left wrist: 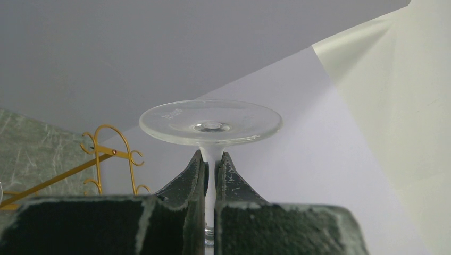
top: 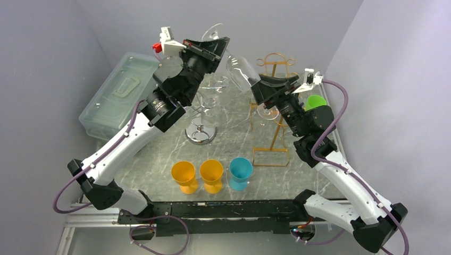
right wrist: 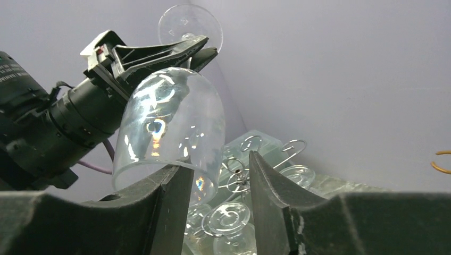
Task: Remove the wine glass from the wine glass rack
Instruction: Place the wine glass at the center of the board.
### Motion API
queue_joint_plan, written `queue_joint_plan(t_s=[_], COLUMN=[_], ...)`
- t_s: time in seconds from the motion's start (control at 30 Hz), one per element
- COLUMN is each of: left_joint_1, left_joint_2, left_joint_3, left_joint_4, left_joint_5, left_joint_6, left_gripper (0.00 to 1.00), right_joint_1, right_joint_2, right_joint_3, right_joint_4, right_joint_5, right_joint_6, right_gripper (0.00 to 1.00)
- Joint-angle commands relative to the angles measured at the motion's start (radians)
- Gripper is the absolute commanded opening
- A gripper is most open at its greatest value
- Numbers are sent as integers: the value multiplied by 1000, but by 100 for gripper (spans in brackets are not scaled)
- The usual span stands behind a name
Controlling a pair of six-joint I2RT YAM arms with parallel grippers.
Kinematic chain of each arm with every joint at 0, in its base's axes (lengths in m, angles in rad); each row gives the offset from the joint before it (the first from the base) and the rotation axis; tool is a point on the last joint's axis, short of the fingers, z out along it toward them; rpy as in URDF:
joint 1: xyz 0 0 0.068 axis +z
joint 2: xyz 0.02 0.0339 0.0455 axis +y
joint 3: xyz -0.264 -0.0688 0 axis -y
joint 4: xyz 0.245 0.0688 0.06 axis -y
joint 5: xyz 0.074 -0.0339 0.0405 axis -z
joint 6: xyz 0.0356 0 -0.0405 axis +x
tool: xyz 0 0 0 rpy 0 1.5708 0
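Observation:
My left gripper [left wrist: 213,159] is shut on the stem of a clear wine glass [left wrist: 210,122], just under its round foot. In the top view this gripper [top: 220,49] holds the glass [top: 240,71] in the air behind the silver wire wine glass rack [top: 201,133], foot up and bowl slanting down to the right. My right gripper [right wrist: 218,178] is open right at the bowl [right wrist: 170,125]. The bowl's rim overlaps its left finger [right wrist: 173,196], while its right finger [right wrist: 266,183] stands apart from the glass. From above, the right gripper [top: 261,86] sits beside the rim.
More glasses hang foot-up from the silver rack's hooks [right wrist: 239,170]. A gold wire rack [top: 272,106] stands to the right, with a green cup [top: 315,101] beyond it. Two orange cups [top: 184,175] [top: 211,174] and a teal cup [top: 240,172] stand in front. A clear plastic box [top: 119,93] lies at the left.

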Motion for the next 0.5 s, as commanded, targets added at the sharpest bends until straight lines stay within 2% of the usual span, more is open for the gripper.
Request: queue_joint_plan(t_s=[0.0,0.23,0.33,0.4,0.47], left_joint_1=[1,2,2,1,1], left_joint_2=[-55,-53,-66,-72,-77], left_joint_3=[-24,-54,-75,-83,-87], left_joint_4=[122,143,153,151,143], left_joint_5=[1,13,13,18,29], left_joint_6=[-69,-122,-125,-120,-115], left_gripper=[0,0,0,0,0], right_joint_1=[5,7,8,10,12], right_joint_2=[11,41,46,47,43], right_joint_3=[50,69,78,84,83], right_joint_4=[122,145,140,132,128], right_joint_5=[-2,21,36,47,51], right_joint_6=[54,91,102,106,113], right_gripper=[42,24,13,0,0])
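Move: My left hand already grips the clear wine glass by its stem, and the bowl's middle lies about 7 cm right of that hand, 4 cm back and 5 cm below. From my half-open right hand the bowl is some 5 cm left, 3 cm ahead and 3 cm above. The gold rack stands about 8 cm right of the right hand, 6 cm ahead and 28 cm below; the silver rack is roughly 8 cm left of the left hand, 3 cm ahead, 35 cm below. I shut my right fingers from about half open to nearly closed on the wall of the bowl near its rim, one finger inside the mouth and one outside, while that hand eases up and forward about 1 cm each. My left hand keeps its pinch on the stem, rolls about 5 to 10 degrees so its left side dips, and drifts not quite 1 cm left. ##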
